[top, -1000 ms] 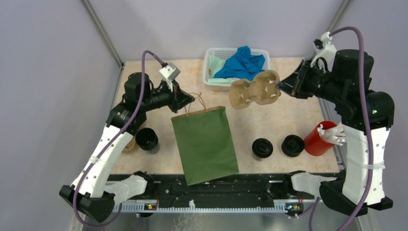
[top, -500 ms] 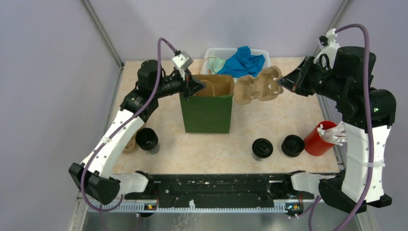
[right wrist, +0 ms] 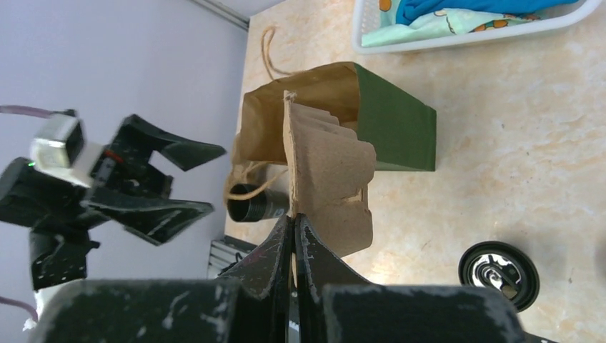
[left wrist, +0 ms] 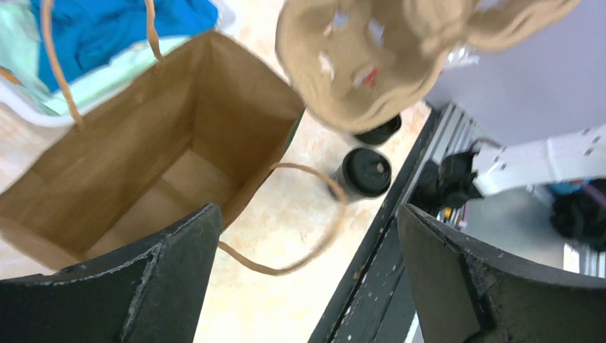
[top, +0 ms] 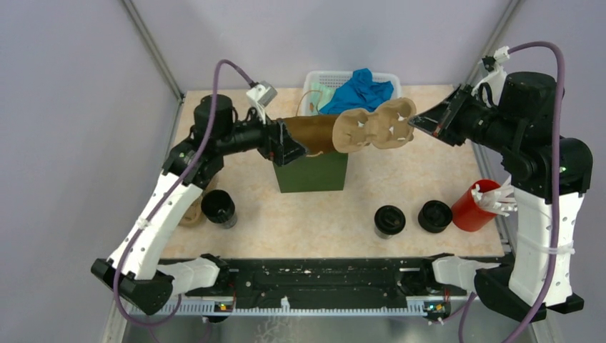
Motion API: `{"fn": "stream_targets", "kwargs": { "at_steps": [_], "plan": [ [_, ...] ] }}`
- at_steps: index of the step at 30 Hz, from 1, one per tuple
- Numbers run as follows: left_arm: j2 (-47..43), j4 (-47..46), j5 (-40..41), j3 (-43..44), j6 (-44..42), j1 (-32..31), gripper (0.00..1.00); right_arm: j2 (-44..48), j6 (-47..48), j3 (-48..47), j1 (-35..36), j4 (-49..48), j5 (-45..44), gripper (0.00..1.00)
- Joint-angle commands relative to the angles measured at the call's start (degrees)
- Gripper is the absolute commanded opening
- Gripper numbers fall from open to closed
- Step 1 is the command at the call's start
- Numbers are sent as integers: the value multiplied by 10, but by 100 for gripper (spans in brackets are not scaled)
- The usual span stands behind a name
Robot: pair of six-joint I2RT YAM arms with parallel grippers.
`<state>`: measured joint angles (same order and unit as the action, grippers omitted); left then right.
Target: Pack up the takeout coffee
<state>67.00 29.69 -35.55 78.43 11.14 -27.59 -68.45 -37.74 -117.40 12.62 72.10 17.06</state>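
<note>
Three takeout coffee cups stand on the table, one at the left (top: 219,207) and two at the right (top: 389,220) (top: 434,216). A green paper bag (top: 312,170) stands upright with its brown mouth open. My left gripper (top: 289,146) hangs open at the mouth's left edge. In the left wrist view the bag's inside (left wrist: 143,164) is empty, and a loose handle loop lies between the wide-apart fingers (left wrist: 307,221). My right gripper (right wrist: 293,221) is shut on the edge of the tan cardboard cup tray (top: 375,126), held in the air over the bag's right side.
A white basket (top: 309,107) with blue cloth stands behind the bag. A red cup with white sticks (top: 475,206) is at the right edge beside my right arm. A black rail (top: 307,275) runs along the table's front edge.
The bag went from hanging flat from my left gripper to standing open at the back. My left gripper has let go of it and opened. The tray has shifted slightly left, towards the bag.
</note>
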Motion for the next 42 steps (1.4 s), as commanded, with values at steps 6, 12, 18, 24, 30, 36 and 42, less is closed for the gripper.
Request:
{"fn": "stream_targets", "kwargs": {
  "at_steps": [6, 12, 18, 24, 30, 36, 42],
  "plan": [
    [41, 231, 224, 196, 180, 18, 95, -41, -59, -12, -2, -31, 72, 0],
    [48, 225, 285, 147, 192, 74, 85, -79, -56, -31, -1, -38, 77, 0],
    [71, 164, 215, 120, 205, 152, 63, -126, -47, -96, -1, -29, 82, 0],
    [142, 132, 139, 128, 196, 163, 52, -157, -28, -150, -1, -15, 80, 0],
    [189, 131, 147, 161, 169, 162, 50, -167, -2, -159, -1, -4, 73, 0],
    [225, 157, 167, 203, 134, 158, 39, -173, 14, -159, -2, 3, 75, 0],
    [250, 185, 205, 242, 116, 130, 34, -176, 24, -158, -2, 8, 76, 0]
  ]
}}
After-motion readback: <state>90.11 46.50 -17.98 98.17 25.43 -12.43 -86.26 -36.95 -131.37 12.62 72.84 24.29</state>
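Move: The paper bag stands upright. Its left rim is about 12 cm ahead of the open left gripper, 8 cm to its left and 7 cm lower. The cup carrier held by the right gripper is some 16 cm to the left gripper's right, level fore-and-aft and 7 cm higher; the towel basket is 30 cm ahead, 17 cm right and well below. From the right gripper, the bag's mouth lies roughly 13 cm ahead, 21 cm left and 17 cm down; the lidded coffee cup sits 8 cm back, 1 cm left, far below. Lift the open left gripper about 7 cm clear of the bag, then swing it forward and left and down to the bag's left rim, ending some 15 cm farther forward, turning counter-clockwise and tipping the fingers down as they narrow to about a third open, astride the rim. Meanwhile carry the cup carrier forward and a little left towards the bag's mouth, right grip kept shut. ##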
